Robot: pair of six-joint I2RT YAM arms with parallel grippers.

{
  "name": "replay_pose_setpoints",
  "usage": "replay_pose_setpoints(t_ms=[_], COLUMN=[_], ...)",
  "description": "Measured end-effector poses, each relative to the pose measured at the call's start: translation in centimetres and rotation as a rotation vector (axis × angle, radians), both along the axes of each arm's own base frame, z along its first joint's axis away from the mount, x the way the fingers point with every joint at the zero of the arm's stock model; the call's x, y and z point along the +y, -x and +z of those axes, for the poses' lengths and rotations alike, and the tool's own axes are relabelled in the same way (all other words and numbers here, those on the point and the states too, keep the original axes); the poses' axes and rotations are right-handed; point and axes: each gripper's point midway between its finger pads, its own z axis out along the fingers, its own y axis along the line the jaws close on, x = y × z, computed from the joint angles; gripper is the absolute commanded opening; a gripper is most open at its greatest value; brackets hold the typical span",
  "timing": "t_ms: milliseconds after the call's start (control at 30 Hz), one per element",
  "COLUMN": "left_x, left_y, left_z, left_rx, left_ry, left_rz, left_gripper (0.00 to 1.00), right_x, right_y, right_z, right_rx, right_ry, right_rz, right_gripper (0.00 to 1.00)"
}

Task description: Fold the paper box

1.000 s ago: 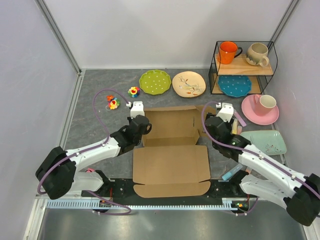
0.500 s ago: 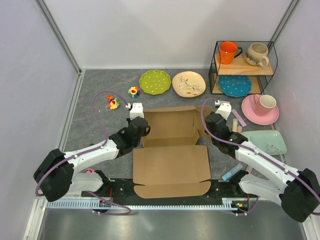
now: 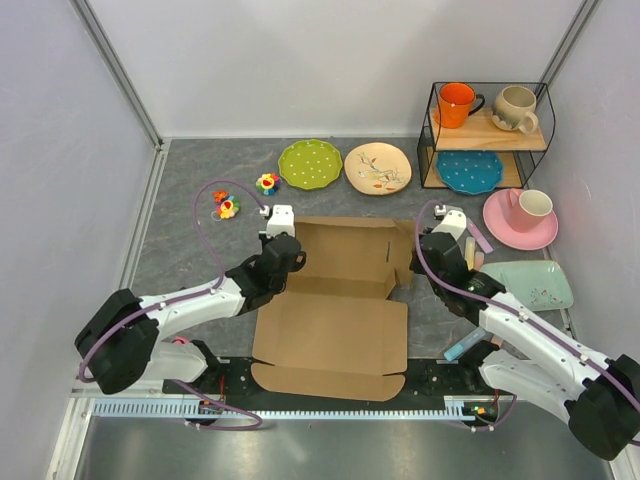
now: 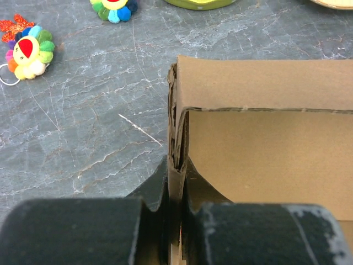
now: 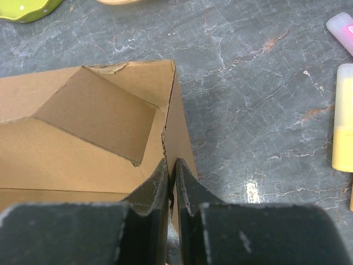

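Note:
The paper box [image 3: 335, 325] is brown cardboard in the middle of the table: a flat panel with a front flap lies nearest me, and a shallow tray with raised walls stands behind it. My left gripper [image 3: 290, 263] is shut on the folded left wall [image 4: 177, 121], with one finger [image 4: 154, 185] outside it and the other inside. My right gripper [image 3: 413, 262] is shut on the right wall [image 5: 179, 132], its fingertips [image 5: 160, 182] pinching the edge. An inner flap [image 5: 94, 113] leans into the tray by the far right corner.
A green plate [image 3: 310, 163] and a beige plate [image 3: 377, 167] lie behind the box. Toy flowers [image 3: 227, 207] lie at the back left. On the right are a wire rack [image 3: 487, 140] with mugs and a blue plate, a pink cup on its saucer [image 3: 520, 217], a pale green tray [image 3: 540, 285], and a yellow stick [image 5: 343, 118].
My right gripper has closed onto the right wall, which now stands up. The box has slid a little left and toward me. My left gripper kept its hold.

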Motion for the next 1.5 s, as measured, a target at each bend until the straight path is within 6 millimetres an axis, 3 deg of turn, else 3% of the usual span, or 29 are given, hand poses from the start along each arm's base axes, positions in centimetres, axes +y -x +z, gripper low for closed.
replay_pose_setpoints(t_ms=[400, 433, 567, 667, 767, 933, 1033, 1167, 1300, 1500], left_x=[-0.2, -0.2, 0.0, -0.3, -0.4, -0.3, -0.4, -0.4, -0.4, -0.4], left_y=[-0.2, -0.3, -0.3, -0.1, 0.0, 0.0, -0.1, -0.1, -0.1, -0.1], left_z=[0.0, 0.0, 0.0, 0.0, 0.0, 0.0, 0.0, 0.0, 0.0, 0.0], left_rx=[-0.026, -0.027, -0.022, -0.017, -0.014, -0.007, -0.004, -0.002, -0.001, 0.001], left_ry=[-0.032, -0.036, -0.054, -0.055, -0.056, -0.063, -0.067, -0.070, -0.071, -0.072], left_rz=[0.019, 0.024, 0.037, 0.029, 0.028, 0.029, 0.029, 0.029, 0.028, 0.027], left_gripper=[0.02, 0.02, 0.02, 0.02, 0.02, 0.02, 0.02, 0.02, 0.02, 0.02], right_x=[0.8, 0.9, 1.7, 2.1, 1.4, 0.9, 1.1, 2.1, 3.0, 3.2], right_y=[0.3, 0.4, 1.1, 2.1, 2.4, 1.3, 0.5, -0.8, -1.5, -2.1], right_z=[-0.6, -0.5, -0.1, 0.6, 2.9, 9.7, 11.4, 10.1, 6.8, 5.6], right_rx=[-0.010, -0.011, -0.016, -0.014, -0.050, -0.179, -0.207, -0.156, -0.064, -0.036], right_ry=[-0.036, -0.037, -0.054, -0.044, -0.017, 0.010, 0.053, 0.142, 0.235, 0.304], right_rz=[0.036, 0.040, 0.080, 0.131, 0.138, 0.134, 0.147, 0.191, 0.247, 0.270], right_gripper=[0.16, 0.20, 0.54, 0.66, 0.71, 0.74, 0.75, 0.73, 0.72, 0.70])
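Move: The box's inner flap at the far right corner lies about 6 cm to the right gripper's left and 3 cm ahead, a little below its fingertips. The corner itself is some 9 cm straight ahead, nearly level. Lower, on the table, the yellow stick lies about 15 cm to the right and 3 cm ahead, and the patterned plate 25 cm ahead and 8 cm left. From the left gripper the flap is roughly 22 cm right and 3 cm ahead. Open the right gripper wide to let go of the side wall's front edge, easing slightly left and back, then lift about 11 cm clear. Swing forward and left, turning some 15 degrees counter-clockwise and dipping the hand's left side, and lower about 5 cm with the fingers spread over the inner flap. Keep the left gripper pinched on the box's left edge. ##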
